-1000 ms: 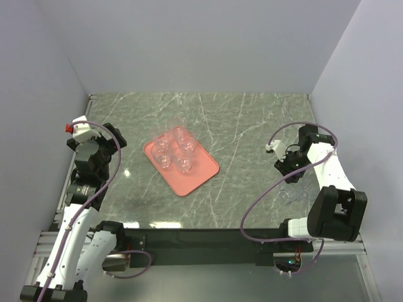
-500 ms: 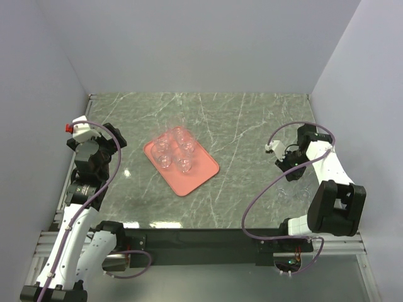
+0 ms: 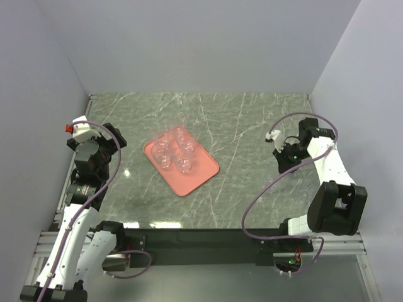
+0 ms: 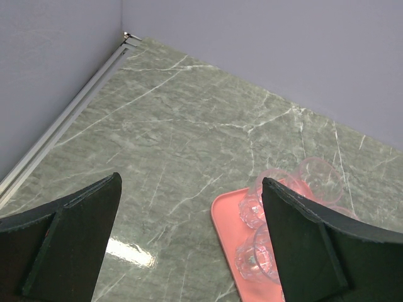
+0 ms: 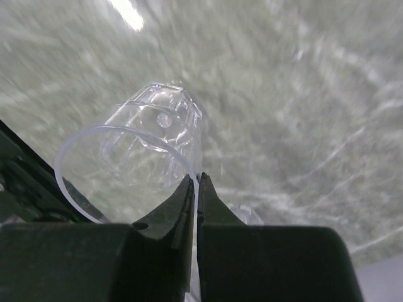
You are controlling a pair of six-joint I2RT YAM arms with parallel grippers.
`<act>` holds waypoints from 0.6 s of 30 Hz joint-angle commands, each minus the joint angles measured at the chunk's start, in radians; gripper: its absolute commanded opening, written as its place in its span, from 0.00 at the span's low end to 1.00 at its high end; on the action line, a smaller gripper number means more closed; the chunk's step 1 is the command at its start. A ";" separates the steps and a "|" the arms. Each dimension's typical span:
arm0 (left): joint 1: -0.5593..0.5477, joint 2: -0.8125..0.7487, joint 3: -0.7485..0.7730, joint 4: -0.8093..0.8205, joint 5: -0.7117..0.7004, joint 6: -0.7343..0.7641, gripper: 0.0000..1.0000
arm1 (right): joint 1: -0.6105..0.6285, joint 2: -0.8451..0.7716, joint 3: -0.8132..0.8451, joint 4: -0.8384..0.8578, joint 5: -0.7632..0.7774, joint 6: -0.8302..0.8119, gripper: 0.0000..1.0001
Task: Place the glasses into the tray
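Observation:
The salmon-pink tray [image 3: 200, 173] lies left of the table's middle with several clear glasses [image 3: 165, 161] standing in its far half. It also shows in the left wrist view [image 4: 227, 217] with glasses [image 4: 253, 209] on it. My left gripper [image 3: 101, 150] is open and empty [image 4: 189, 251], off to the tray's left above the marble. My right gripper [image 3: 281, 162] is at the far right, well away from the tray. In the right wrist view it [image 5: 195, 181] is shut on the rim of one clear glass [image 5: 141, 154], held above the table. A second glass [image 5: 247, 215] shows faintly behind the fingers.
The table is grey-green marble [image 3: 245, 126], boxed in by pale walls at the left, back and right. A metal rail [image 4: 69, 116] runs along the left edge. A black strip [image 3: 201, 236] marks the near edge by the arm bases.
My right gripper has moved only a little, carrying the glass. The left arm and the tray have not moved.

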 commanded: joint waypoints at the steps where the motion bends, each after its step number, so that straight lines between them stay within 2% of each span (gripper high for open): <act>1: 0.003 0.003 -0.007 0.041 0.014 0.002 0.99 | 0.054 -0.021 0.078 -0.010 -0.153 0.091 0.00; 6: 0.003 0.004 -0.007 0.041 0.016 0.002 0.99 | 0.160 -0.058 0.095 0.038 -0.207 0.220 0.00; 10: 0.003 0.004 -0.007 0.041 0.016 0.004 0.99 | 0.307 -0.049 0.114 0.105 -0.204 0.315 0.00; 18: 0.003 0.007 -0.007 0.041 0.008 0.007 0.99 | 0.553 0.107 0.262 0.182 -0.144 0.445 0.00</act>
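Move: The right hand already holds a glass. The tray's middle lies about 38 cm to its left, 11 cm ahead and 10 cm below. On the tray, the nearest glass stands some 36 cm left and 8 cm ahead, the far right one about 36 cm left and 16 cm ahead. A loose glass stands about 10 cm to the hand's right and 2 cm back. From the left hand the tray's middle is some 24 cm right, 6 cm ahead and 28 cm down. Still pinching the glass by its wall at the rim, the right fingers carry it left towards the near right side of the tray, some 17 cm and quickening, while rising about 5 cm. The hand rolls its left side up and turns counter-clockwise, each by roughly 15 degrees, and the fingers stay shut. ##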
